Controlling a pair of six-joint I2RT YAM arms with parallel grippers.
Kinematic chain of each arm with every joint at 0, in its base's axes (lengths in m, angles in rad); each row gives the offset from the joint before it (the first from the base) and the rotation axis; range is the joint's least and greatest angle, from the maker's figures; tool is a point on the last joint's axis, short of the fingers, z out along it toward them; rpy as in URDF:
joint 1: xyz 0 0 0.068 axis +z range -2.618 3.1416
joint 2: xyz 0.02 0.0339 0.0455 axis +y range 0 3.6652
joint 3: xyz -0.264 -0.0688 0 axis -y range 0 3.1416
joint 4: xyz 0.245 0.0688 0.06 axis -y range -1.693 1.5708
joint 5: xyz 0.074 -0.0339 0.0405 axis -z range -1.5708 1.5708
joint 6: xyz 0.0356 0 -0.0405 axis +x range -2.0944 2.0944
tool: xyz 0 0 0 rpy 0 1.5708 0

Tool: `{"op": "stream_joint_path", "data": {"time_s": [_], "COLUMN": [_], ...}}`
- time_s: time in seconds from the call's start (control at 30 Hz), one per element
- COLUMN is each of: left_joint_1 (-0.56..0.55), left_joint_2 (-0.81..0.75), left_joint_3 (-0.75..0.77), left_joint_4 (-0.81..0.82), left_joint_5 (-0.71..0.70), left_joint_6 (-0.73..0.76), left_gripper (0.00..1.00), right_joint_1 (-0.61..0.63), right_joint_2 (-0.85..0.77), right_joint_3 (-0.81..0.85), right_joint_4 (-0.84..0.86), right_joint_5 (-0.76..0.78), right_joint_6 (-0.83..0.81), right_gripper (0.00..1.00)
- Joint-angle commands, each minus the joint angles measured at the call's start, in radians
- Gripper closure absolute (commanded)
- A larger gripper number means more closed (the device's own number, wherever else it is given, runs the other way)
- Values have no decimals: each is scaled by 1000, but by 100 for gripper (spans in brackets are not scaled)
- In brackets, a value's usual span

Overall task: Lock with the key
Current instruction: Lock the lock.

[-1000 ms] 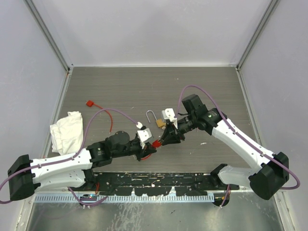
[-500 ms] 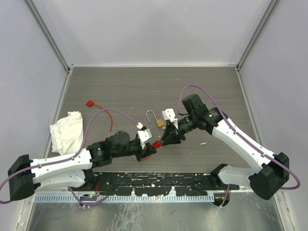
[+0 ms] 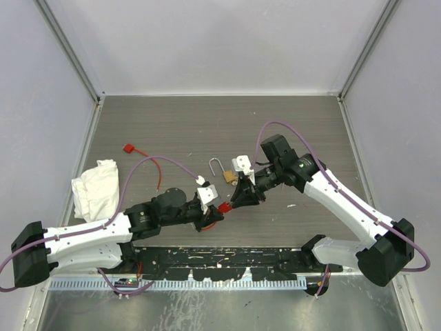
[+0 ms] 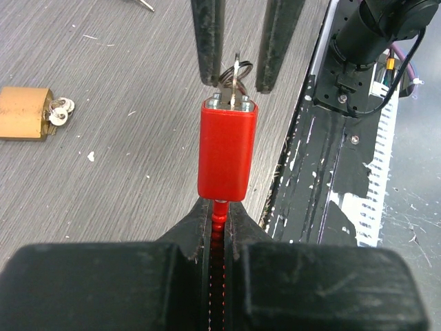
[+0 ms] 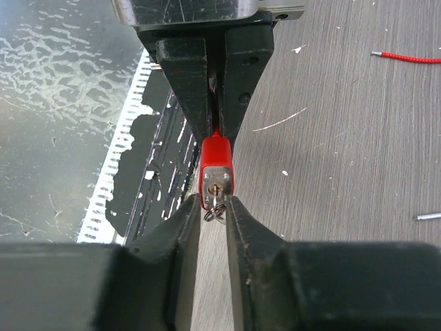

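Note:
My left gripper [image 3: 211, 211] is shut on the red ribbed stem [image 4: 218, 210] of a red padlock [image 4: 227, 148] and holds it off the table. The lock also shows in the top view [image 3: 224, 206] and the right wrist view [image 5: 216, 165]. The key [image 5: 218, 198], a thin silver blade with a small ring, sits in the keyhole on the lock's end face; it also shows in the left wrist view [image 4: 236, 74]. My right gripper [image 5: 213, 207] straddles the key. Its fingers [image 4: 208, 41] stand on each side with a small gap, not pressing the blade.
A brass padlock [image 3: 228, 176] with an open silver shackle [image 3: 216, 165] lies just behind the grippers, with small keys [image 4: 58, 114] at its end. A white cloth [image 3: 95, 187] lies at the left, a second red cable padlock behind it. The black rail [image 3: 227, 265] runs along the near edge.

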Motion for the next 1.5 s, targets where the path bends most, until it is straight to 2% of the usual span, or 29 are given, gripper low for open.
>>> {"op": "stream_joint_path", "data": {"time_s": [0.0, 0.13, 0.33, 0.5, 0.57, 0.67, 0.8, 0.9, 0.97, 1.3, 1.47], "left_joint_1": [-3, -4, -4, -3, -3, -3, -3, -2, 1, 134, 211], "left_joint_2": [-9, -18, -29, -39, -42, -45, -46, -44, -40, 11, 107], "left_joint_3": [42, 36, 28, 22, 19, 16, 10, -1, -11, -80, -83], "left_joint_4": [47, 56, 62, 66, 68, 68, 71, 81, 88, 221, 302], "left_joint_5": [16, 17, 13, 10, 9, 6, 4, 9, 18, 286, 474], "left_joint_6": [0, -2, -2, -8, -9, -10, -18, -35, -51, -224, -311], "left_gripper": [100, 100, 100, 100, 100, 100, 100, 100, 100, 100, 100], "right_joint_1": [6, 14, 29, 37, 40, 48, 61, 77, 94, 128, 131], "right_joint_2": [-19, -16, -7, -1, -1, 0, 0, 9, 18, 2, -29], "right_joint_3": [12, 9, 7, 9, 12, 16, 33, 46, 53, 54, 23], "right_joint_4": [31, 31, 31, 27, 19, 3, -51, -138, -147, -154, -130], "right_joint_5": [-20, 4, 42, 53, 53, 57, 65, 64, 99, 194, 204], "right_joint_6": [-2, -8, -19, -28, -39, -62, -141, -289, -302, -417, -403], "right_gripper": [77, 85, 78, 79, 84, 97, 99, 99, 99, 99, 99]}}
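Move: The key sits in the keyhole of the red lock, about 1 cm to the left of my right hand and 1 cm below, its bow between the half-open fingertips. The red lock is about 3 cm left of that hand, 1 cm back and 2 cm lower; the brass padlock lies on the table some 11 cm ahead, 1 cm left and 15 cm down. From my left hand, pinching the cord behind the red lock, the key is about 6 cm right, 2 cm ahead and 2 cm up. I close my right fingers, in two goes, onto the key's bow, then twist that wrist some 20 degrees counter-clockwise as seen from behind that hand, sinking about 2 cm. My left hand keeps its hold behind the red lock and rolls the opposite way by some 15 degrees, easing down and a little back, so that key and lock are turned against each other. ##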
